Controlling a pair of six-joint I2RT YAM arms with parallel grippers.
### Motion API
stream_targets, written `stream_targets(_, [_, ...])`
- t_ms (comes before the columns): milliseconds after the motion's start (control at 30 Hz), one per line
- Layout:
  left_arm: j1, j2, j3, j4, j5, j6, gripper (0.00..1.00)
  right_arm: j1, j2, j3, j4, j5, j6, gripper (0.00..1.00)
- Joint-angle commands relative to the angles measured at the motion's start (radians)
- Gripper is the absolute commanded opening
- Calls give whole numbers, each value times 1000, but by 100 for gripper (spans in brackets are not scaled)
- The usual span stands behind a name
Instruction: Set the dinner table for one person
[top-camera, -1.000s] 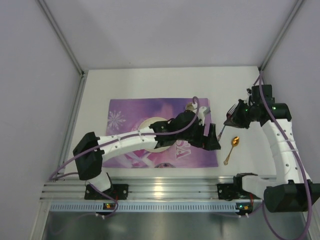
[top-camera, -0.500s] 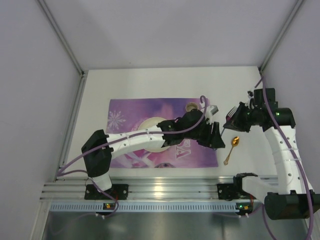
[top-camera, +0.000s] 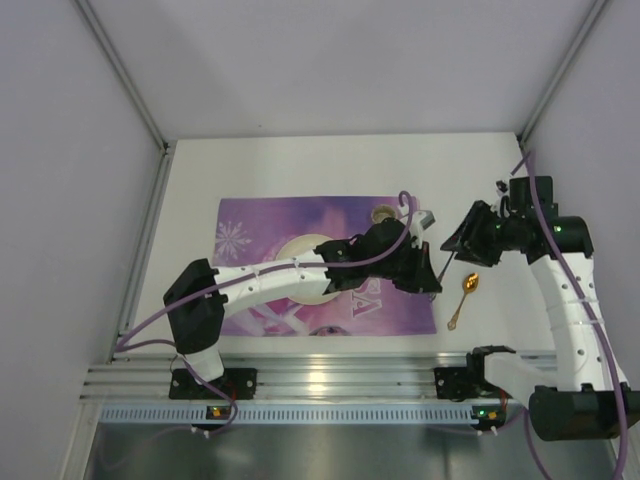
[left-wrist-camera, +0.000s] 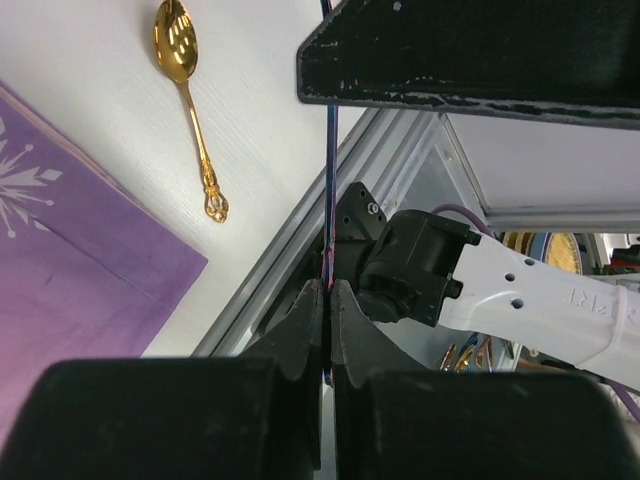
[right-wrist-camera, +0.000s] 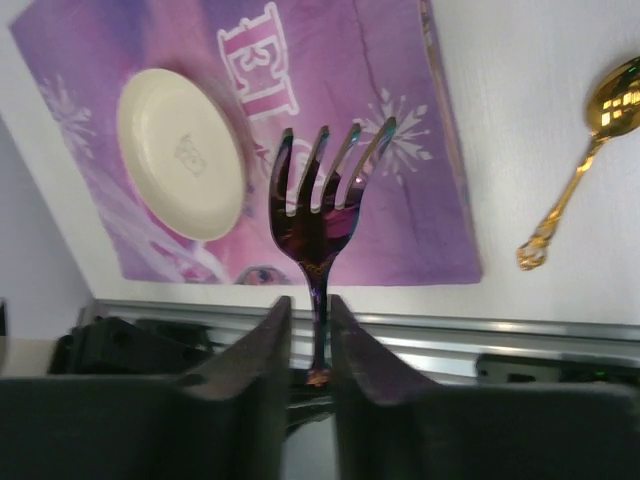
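A dark iridescent fork (top-camera: 446, 262) hangs in the air between my two grippers, above the right side of the white dinner table (top-camera: 330, 165). My left gripper (top-camera: 432, 275) has reached across the purple placemat (top-camera: 270, 220). In the left wrist view it (left-wrist-camera: 327, 288) is shut on the fork (left-wrist-camera: 329, 180), which shows edge-on as a thin line. In the right wrist view the fork (right-wrist-camera: 320, 215) stands with its tines away from my right gripper (right-wrist-camera: 310, 305). Those jaws are slightly parted round the handle, with a narrow gap on one side. The right gripper (top-camera: 458, 240) sits just above and right of the left one.
A gold spoon (top-camera: 464, 296) lies on the table right of the placemat. A cream plate (right-wrist-camera: 180, 150) rests on the placemat, partly under the left arm. A small cup (top-camera: 382, 212) stands at the placemat's far right. The ribbed metal rail (top-camera: 320, 380) runs along the near edge.
My left arm has moved right to the fork and its jaws have gone from wide open to shut on it. The right gripper's jaws have loosened a little.
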Motion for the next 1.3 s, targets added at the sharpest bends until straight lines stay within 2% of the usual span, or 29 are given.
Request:
stream_targets(0, [-9, -29, 10, 66, -7, 12, 0, 10, -53, 84, 49, -98, 31, 52])
stream_targets(67, [-8, -35, 5, 48, -20, 18, 0, 12, -68, 110, 72, -109, 57, 67])
stream_targets(100, [-8, -38, 6, 36, -35, 29, 0, 12, -77, 143, 72, -109, 63, 79])
stream_targets(200, [6, -60, -7, 2, -66, 48, 0, 10, -67, 228, 32, -97, 56, 88])
stream_targets(367, [90, -183, -130, -36, -75, 43, 0, 10, -71, 346, -32, -86, 51, 90])
stream_targets(467, [220, -329, -292, -15, -11, 17, 0, 9, -65, 391, -52, -94, 48, 90])
stream_targets(533, [363, -415, -434, 37, 49, -20, 0, 9, -67, 391, -60, -100, 39, 90])
stream_targets(567, [418, -491, -482, 71, 156, -49, 0, 9, -73, 385, -57, -100, 40, 90])
stream_targets(600, [536, -523, -528, 110, 225, -64, 0, 10, -74, 366, -58, -100, 40, 90])
stream_targets(633, [588, -553, -600, 138, 279, -75, 0, 10, -77, 357, -55, -102, 40, 90])
stream_targets(667, [642, -604, -628, 138, 369, -80, 0, 10, -84, 346, -49, -103, 39, 90])
stream_targets(700, [734, -627, -651, 132, 403, -75, 0, 9, -88, 326, -46, -108, 40, 90])
stream_targets(767, [820, -690, -701, 91, 491, -52, 0, 9, -94, 308, -35, -115, 42, 90])
stream_targets(800, [901, -707, -713, 71, 512, -43, 0, 9, -96, 294, -34, -118, 42, 90])
stream_targets(1000, [1196, -701, -774, -62, 669, 44, 0, 10, -102, 262, -18, -132, 45, 89])
stream_targets(1100, [1274, -643, -780, -148, 718, 116, 0, 10, -99, 260, -18, -134, 43, 89])
stream_targets(1267, [1334, -563, -799, -230, 766, 216, 0, 10, -104, 251, -18, -134, 39, 89])
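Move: My left hand holds the fork's handle end. The bare placemat strip left of the plate is about 41 cm to its left, 15 cm ahead and 20 cm down. From that hand the plate is some 27 cm left and 17 cm ahead, the cup about 8 cm left and 33 cm ahead. From my right hand, just starting to release the fork, the spoon lies roughly 7 cm right, 3 cm ahead and 22 cm below. I open my right fingers wide off the fork and lift that hand clear, up about 14 cm before settling back some 3 cm. Keeping my left grip on the handle, I swing the fork nearly 40 cm left and some 11 cm forward towards the strip beside the plate, turning the wrist about 40 degrees counter-clockwise and tipping it down as I sink towards the end. ##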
